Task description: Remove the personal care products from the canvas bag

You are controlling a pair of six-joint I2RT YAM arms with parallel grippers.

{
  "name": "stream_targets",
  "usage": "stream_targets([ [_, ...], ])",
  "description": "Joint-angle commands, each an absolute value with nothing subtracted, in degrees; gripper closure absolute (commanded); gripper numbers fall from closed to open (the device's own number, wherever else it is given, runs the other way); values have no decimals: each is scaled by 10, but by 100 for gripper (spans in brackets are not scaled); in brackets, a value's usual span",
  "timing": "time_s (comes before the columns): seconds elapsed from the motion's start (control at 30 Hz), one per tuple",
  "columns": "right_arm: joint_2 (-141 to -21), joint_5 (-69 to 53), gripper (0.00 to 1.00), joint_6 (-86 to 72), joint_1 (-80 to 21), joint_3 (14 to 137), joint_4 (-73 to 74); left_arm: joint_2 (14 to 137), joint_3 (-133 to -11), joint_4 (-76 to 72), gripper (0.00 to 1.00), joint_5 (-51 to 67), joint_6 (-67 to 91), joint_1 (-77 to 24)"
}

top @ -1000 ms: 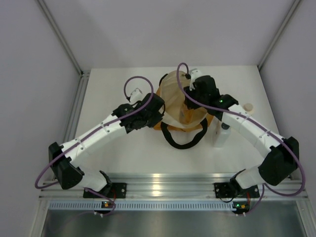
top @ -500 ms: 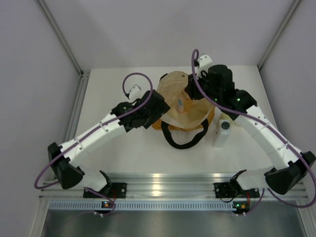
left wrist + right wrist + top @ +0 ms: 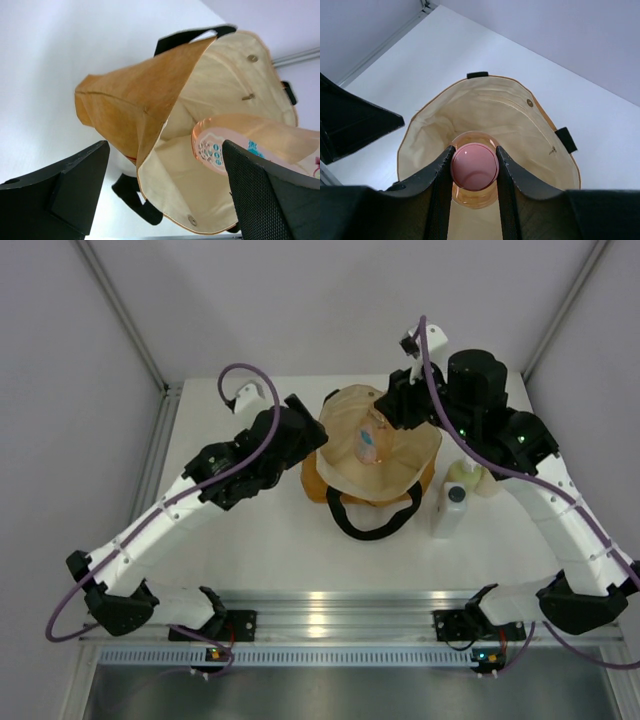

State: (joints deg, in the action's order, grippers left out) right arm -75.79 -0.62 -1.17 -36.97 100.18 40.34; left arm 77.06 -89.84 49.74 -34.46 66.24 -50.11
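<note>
The canvas bag (image 3: 345,455) lies open on the table, its cream lining (image 3: 485,112) facing up and its black handles (image 3: 372,523) toward the arms. My right gripper (image 3: 474,172) is shut on the pink cap (image 3: 474,165) of the orange translucent bottle (image 3: 370,443), which hangs over the bag's mouth. Just left of the bag's rim, my left gripper (image 3: 312,435) stands open and holds nothing. In the left wrist view the bottle's base (image 3: 212,148) shows in front of the lining. A white bottle with a dark cap (image 3: 450,510) and a yellow-green bottle (image 3: 466,478) stand on the table right of the bag.
A cream-beige bottle (image 3: 493,483) sits next to the yellow-green one, under my right arm. Grey walls and metal rails close in the table on three sides. A metal rail (image 3: 330,605) runs along the near edge by the arm bases.
My left gripper has opened, let go of the bag's rim and drawn back to the left. My right arm has risen, lifting the orange bottle up from inside the bag.
</note>
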Motion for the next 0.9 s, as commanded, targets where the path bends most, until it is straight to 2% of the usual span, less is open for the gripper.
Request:
stream_targets([
  [0.0, -722, -32, 100, -4, -384, 1081, 349, 719, -944, 490, 2, -420, 576, -499],
  [0.17, -724, -77, 100, 21, -400, 1108, 356, 672, -959, 491, 2, -540, 483, -499],
  [0.37, -735, -102, 100, 16, -417, 1156, 359, 615, -912, 490, 2, -663, 452, -498],
  [0.57, -760, -151, 100, 4, -433, 1213, 374, 574, -843, 491, 2, -680, 468, -496],
  [0.87, -787, -141, 100, 24, -505, 1234, 396, 554, -800, 493, 2, -686, 493, -490],
])
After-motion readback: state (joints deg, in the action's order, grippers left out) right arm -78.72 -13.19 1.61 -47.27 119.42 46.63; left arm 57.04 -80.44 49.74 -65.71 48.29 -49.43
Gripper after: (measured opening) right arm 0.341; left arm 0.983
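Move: The right gripper already holds the pink-capped orange bottle above the bag's mouth; the canvas bag's middle lies about 6 cm ahead, 2 cm left and 30 cm below. From that gripper, the white bottle stands some 15 cm right, 5 cm back and 33 cm down, the yellow-green bottle about 19 cm right, 5 cm ahead and equally low. From the open left gripper, the orange bottle is about 10 cm right, 5 cm ahead, roughly level. Keep the right gripper's pinch on the bottle's cap and draw it back and up about 9 cm each, drifting left and turning some 20 degrees counter-clockwise. Meanwhile swing the empty left gripper about 17 cm left, away from the bag, rising first, then sinking partway; tip it up, roll its left side up and turn it counter-clockwise, fingers wide open. ##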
